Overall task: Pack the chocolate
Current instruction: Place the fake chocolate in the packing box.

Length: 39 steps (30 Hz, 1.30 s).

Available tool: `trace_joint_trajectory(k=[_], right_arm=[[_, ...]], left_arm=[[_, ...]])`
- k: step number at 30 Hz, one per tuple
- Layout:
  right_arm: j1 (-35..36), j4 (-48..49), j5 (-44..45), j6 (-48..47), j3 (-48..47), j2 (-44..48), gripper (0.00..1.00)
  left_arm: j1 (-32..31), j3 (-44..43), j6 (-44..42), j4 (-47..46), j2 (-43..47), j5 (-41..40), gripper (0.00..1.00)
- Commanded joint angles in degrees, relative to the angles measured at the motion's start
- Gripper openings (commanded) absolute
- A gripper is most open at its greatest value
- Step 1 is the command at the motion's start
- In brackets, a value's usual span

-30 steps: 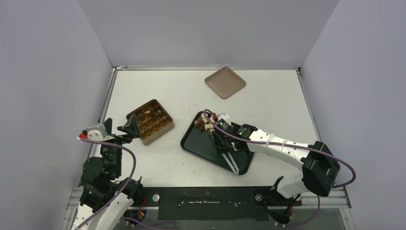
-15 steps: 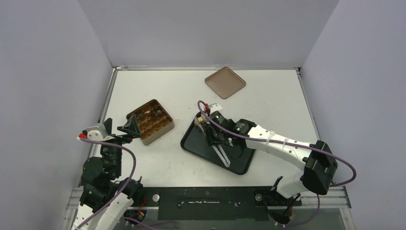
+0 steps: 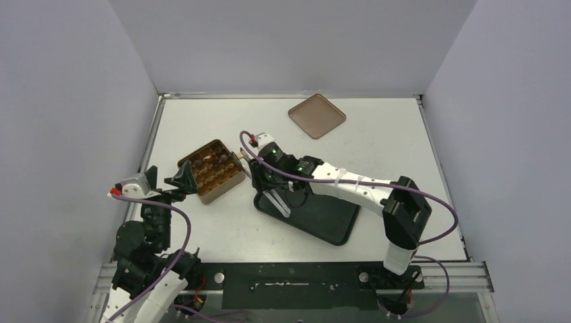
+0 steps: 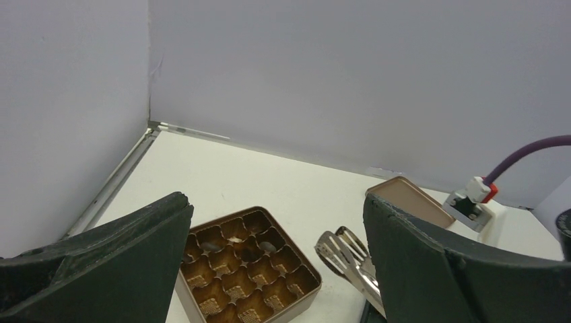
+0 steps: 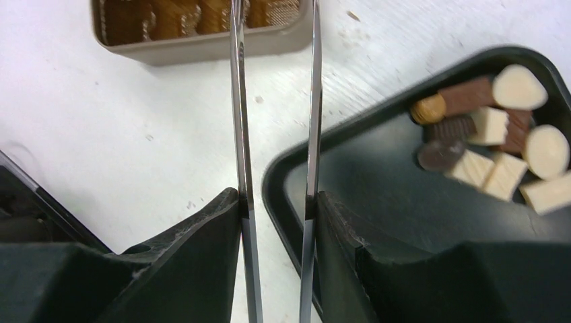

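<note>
The chocolate [image 5: 486, 134], several brown and cream pieces, lies heaped in one corner of the black tray [image 5: 377, 182]; in the top view my right arm covers that heap. A few more pieces [image 4: 272, 247] sit in far cells of the gold-brown tin [image 3: 219, 194] [image 4: 301, 304] [image 5: 202, 44]. My right gripper [image 3: 269, 182] [image 5: 276, 198] is shut on metal tongs [image 5: 240, 134] [image 4: 343, 250], whose tips reach the tin's right edge. Whether the tips hold a piece I cannot tell. My left gripper [image 3: 168, 182] [image 4: 277, 202] stands open just left of the tin, holding nothing.
The flat brown lid [image 3: 316, 116] [image 4: 411, 200] lies at the back of the table, right of centre. The black tray [image 3: 323, 219] sits right of the tin, near the front. Grey walls close the table in on the left, the right and the back.
My right arm has swung left with the tongs, from over the tray's chocolate heap to the tin's right edge. The left arm has not moved.
</note>
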State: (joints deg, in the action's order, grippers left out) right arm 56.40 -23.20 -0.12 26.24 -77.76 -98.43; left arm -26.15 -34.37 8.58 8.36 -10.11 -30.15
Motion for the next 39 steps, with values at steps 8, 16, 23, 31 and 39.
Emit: trace_joint_trajectory(k=[8, 16, 23, 31, 39], right_arm=[[2.3, 7.1, -5.6, -3.5, -17.0, -14.0, 0.28], [3.6, 3.6, -6.7, -5.0, -28.6, -24.1, 0.3], [4.3, 1.8, -7.1, -5.4, -33.0, -28.4, 0.33], [4.6, 0.7, -7.3, -5.5, -34.9, -30.7, 0.41], [4.6, -0.4, -6.3, -5.7, -36.6, -31.4, 0.42]], left_arm=[[0.4, -0.5, 0.5, -1.4, 1.2, -0.4, 0.97], [0.4, -0.5, 0.5, -1.4, 1.2, -0.5, 0.97], [0.3, -0.5, 0.4, -1.4, 1.3, -0.5, 0.97], [0.1, -0.5, 0.4, -1.4, 0.9, -0.5, 0.97], [0.1, -0.6, 0.5, -1.2, 0.6, -0.5, 0.97]])
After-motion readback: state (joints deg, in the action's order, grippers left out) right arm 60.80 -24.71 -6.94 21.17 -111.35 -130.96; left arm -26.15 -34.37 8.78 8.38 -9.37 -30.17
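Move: The packing box, where the chocolate is to go, has its middle about 20 cm to the left of the right hand, roughly 12 cm ahead and 12 cm below; that hand holds the tongs. The pile of chocolates lies some 11 cm to the right, 13 cm ahead, and the dark tray's middle 16 cm right and 3 cm ahead, both about 13 cm down. From the left hand the box is around 18 cm ahead, hardly 1 cm left and 32 cm below. The tongs, kept in the right gripper, are swept about 14 cm to the left from beside the packing box over its near right rim, first nearly level, then sinking some 6 cm so their tips reach down among the cells just past the middle. The wrist swings roughly 13 degrees counter-clockwise on the way; at the end sideways travel has almost died out and the squeeze on the handles begins to ease slightly. ##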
